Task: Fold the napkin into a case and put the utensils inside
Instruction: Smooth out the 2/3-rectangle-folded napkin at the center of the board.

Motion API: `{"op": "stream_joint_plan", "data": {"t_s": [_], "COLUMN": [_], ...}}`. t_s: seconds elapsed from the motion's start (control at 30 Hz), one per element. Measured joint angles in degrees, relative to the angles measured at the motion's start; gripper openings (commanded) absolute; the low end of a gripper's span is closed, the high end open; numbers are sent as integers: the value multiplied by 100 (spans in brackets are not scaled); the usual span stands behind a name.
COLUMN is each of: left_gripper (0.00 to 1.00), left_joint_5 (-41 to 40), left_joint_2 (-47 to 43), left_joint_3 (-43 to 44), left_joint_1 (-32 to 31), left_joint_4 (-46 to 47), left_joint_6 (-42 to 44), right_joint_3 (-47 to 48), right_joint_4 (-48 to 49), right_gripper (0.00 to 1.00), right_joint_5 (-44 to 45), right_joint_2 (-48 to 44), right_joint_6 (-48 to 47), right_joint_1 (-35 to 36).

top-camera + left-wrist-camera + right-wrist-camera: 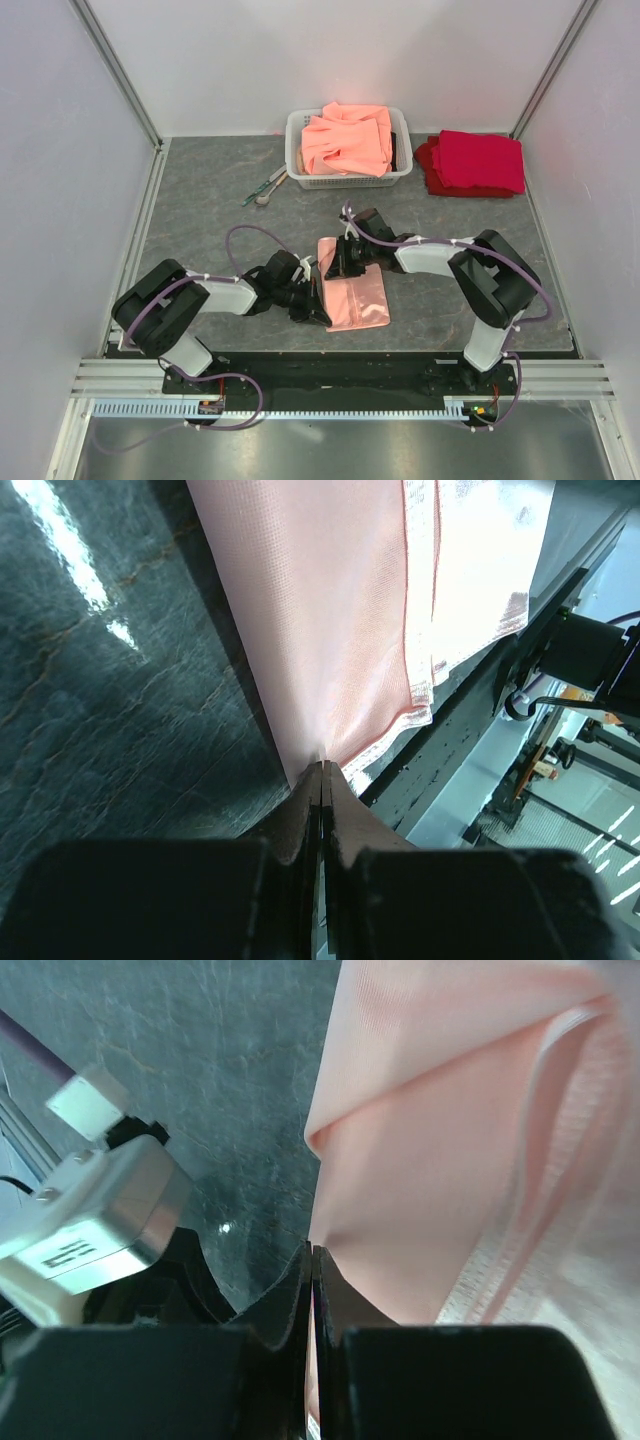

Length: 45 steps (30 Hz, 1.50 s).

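Observation:
The pale-pink napkin (358,300) lies folded into a narrow upright rectangle on the dark table, between the two arms. My left gripper (318,308) sits low at its left edge. In the left wrist view the jaws are pressed together (322,768) with the napkin's (330,630) hemmed corner pinched at their tips. My right gripper (335,265) is at the napkin's upper left. In the right wrist view it (312,1252) is shut on a raised fold of the napkin (420,1190). The utensils (265,187) lie together on the table, left of the basket.
A white basket (296,140) heaped with orange-salmon cloths stands at the back centre. A stack of deep red cloths (475,163) lies to its right. The left arm's wrist housing (90,1220) is close beside my right gripper. The table's front edge runs just below the napkin.

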Motion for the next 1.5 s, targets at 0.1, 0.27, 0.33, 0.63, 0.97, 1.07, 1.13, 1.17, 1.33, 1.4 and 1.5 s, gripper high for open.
{"op": "stream_joint_plan", "data": {"t_s": [0.1,0.27,0.33,0.63,0.97,1.07,1.13,1.17,1.33,1.4,1.5], "left_gripper": [4,4,4,4,7,7,6,6,5,5,5], "left_joint_5": [-31,-66,-66,-70,-391,-507,-592,-627,-669,-675,-675], "left_joint_2": [-33,-79,-79,-107,-809,-1145,-1215,-1189,-518,-131,391], "left_joint_3": [2,11,9,-83,151,437,704,855,1604,1880,2238], "left_joint_1": [-2,-7,-7,-4,127,426,684,835,1414,1493,1502], "left_joint_4": [-50,-157,-157,-4,-1119,-1419,-1541,-1585,-1659,-1657,-1665], "left_joint_6": [2,4,2,-17,-7,0,17,28,83,101,133], "right_joint_3": [-26,-72,-66,472,352,101,-66,-133,-455,-564,-649], "right_joint_4": [122,380,494,435,122,35,28,42,94,125,219], "right_gripper": [3,2,2,2,4,6,6,6,5,4,4], "right_joint_5": [-83,-212,-315,-487,-304,-203,-149,-109,-15,-4,-2], "right_joint_2": [225,479,555,964,573,118,-140,-223,-313,-313,-313], "right_joint_6": [79,160,188,122,35,13,13,15,83,140,243], "right_joint_1": [129,153,142,72,2,7,35,57,385,531,726]}}
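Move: The left tips already rest on the napkin's near-left corner; its far-left corner lies about 20 cm ahead and 2 cm left, and the near-right corner some 14 cm right, level. The right tips hover some 3 cm above the napkin's left edge, which runs about 1 cm to their left; from this right hand the far-left corner is roughly 10 cm ahead and 2 cm left, the near-left corner about 13 cm straight back. Keep the left tips on the near-left corner while the right gripper sinks about 2.5 cm towards the left edge, closing slightly, and eases left, then forward, before rising clear and drawing back along the edge. Then lift the left gripper off and sweep it about 15 cm forward above the left edge towards the far-left corner, turning some 20 degrees counter-clockwise and starting to sink at the end. ##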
